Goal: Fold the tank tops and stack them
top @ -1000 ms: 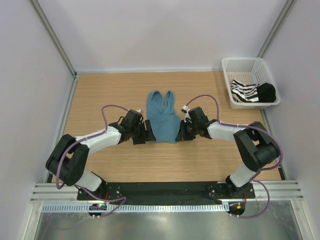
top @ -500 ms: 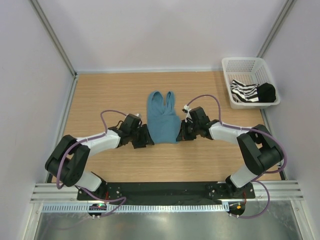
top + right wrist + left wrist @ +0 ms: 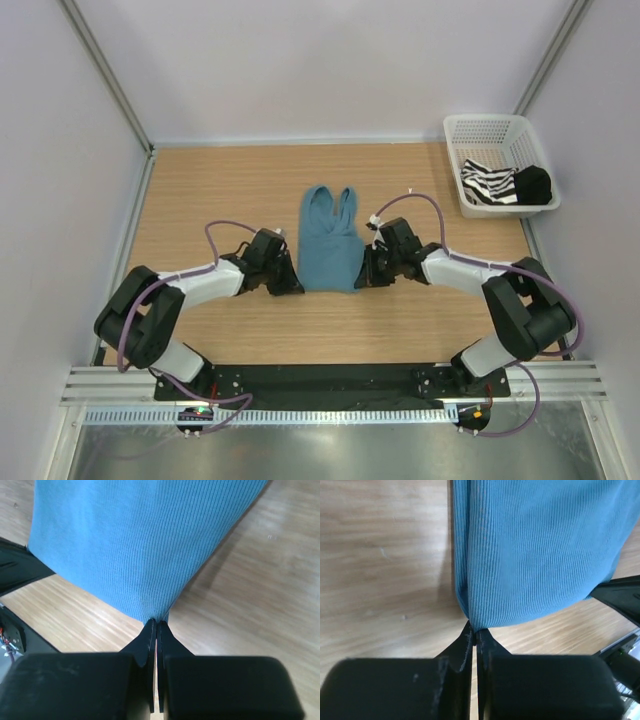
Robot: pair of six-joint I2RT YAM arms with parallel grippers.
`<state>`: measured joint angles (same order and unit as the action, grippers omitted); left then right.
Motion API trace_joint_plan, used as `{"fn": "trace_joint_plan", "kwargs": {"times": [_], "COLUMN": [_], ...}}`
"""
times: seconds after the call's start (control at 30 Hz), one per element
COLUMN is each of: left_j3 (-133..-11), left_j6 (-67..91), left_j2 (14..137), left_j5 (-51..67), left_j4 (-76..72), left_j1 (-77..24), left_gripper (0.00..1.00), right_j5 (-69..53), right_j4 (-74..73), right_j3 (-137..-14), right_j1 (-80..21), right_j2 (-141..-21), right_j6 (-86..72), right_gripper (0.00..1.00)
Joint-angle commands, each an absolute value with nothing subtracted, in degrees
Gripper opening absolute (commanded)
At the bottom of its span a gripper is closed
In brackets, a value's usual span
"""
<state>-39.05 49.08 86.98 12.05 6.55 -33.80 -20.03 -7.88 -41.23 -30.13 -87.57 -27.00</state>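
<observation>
The teal-blue tank top lies folded lengthwise in the middle of the table, straps toward the far side. My left gripper is shut on its near left corner; in the left wrist view the fingertips pinch the ribbed cloth. My right gripper is shut on the near right corner, and its tips pinch the cloth in the right wrist view. The striped tank top lies crumpled in the basket.
A white mesh basket stands at the far right corner and also holds a black cloth item. Walls and metal posts close in the table on three sides. Bare wood lies to the left of the teal top.
The left gripper closed on the teal top's near left corner. Both grippers and the top shifted a little toward the near edge.
</observation>
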Motion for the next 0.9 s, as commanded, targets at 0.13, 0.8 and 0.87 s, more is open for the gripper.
{"fn": "trace_joint_plan", "kwargs": {"times": [0.13,0.8,0.87], "left_j3": [-38.8,-41.8,-42.2], "left_j6": [50.2,56.9,57.5], "left_j2": [74.4,54.0,53.0], "left_j5": [10.1,9.2,9.4], "left_j4": [15.7,30.1,30.7], "left_j1": [-41.7,-46.1,-46.1], "left_gripper": [0.00,0.00,0.00], "right_j5": [-18.6,-11.0,-10.3], "right_j4": [-19.6,-40.1,-41.0], "right_j3": [-42.5,-56.2,-58.7], "right_j1": [-32.4,-36.5,-36.6], "right_j2": [-78.2,-67.5,-68.7], "right_j6": [-29.7,-29.9,-28.7], "right_gripper": [0.01,0.01,0.01]}}
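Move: The tank top lies folded narrow, and both hands already pinch its near hem corners, low over the table. From the left hand the garment's middle is about 11 cm ahead and 6 cm to the right, the strap loops some 19 cm ahead and 7 cm right, and the other held corner about 12 cm straight to its right. From the right hand the middle is about 11 cm ahead and 6 cm left, the strap loops 19 cm ahead and 5 cm left. The tank top's near hem is raised by both hands, each keeping its corner pinched in shut fingers: up about 11 cm while drawing back towards the bases, the left by nearly 9 cm, the right by about 6 cm. The right hand then eases forward some 2 cm, still climbing; the left wrist tilts roughly 10 degrees. ##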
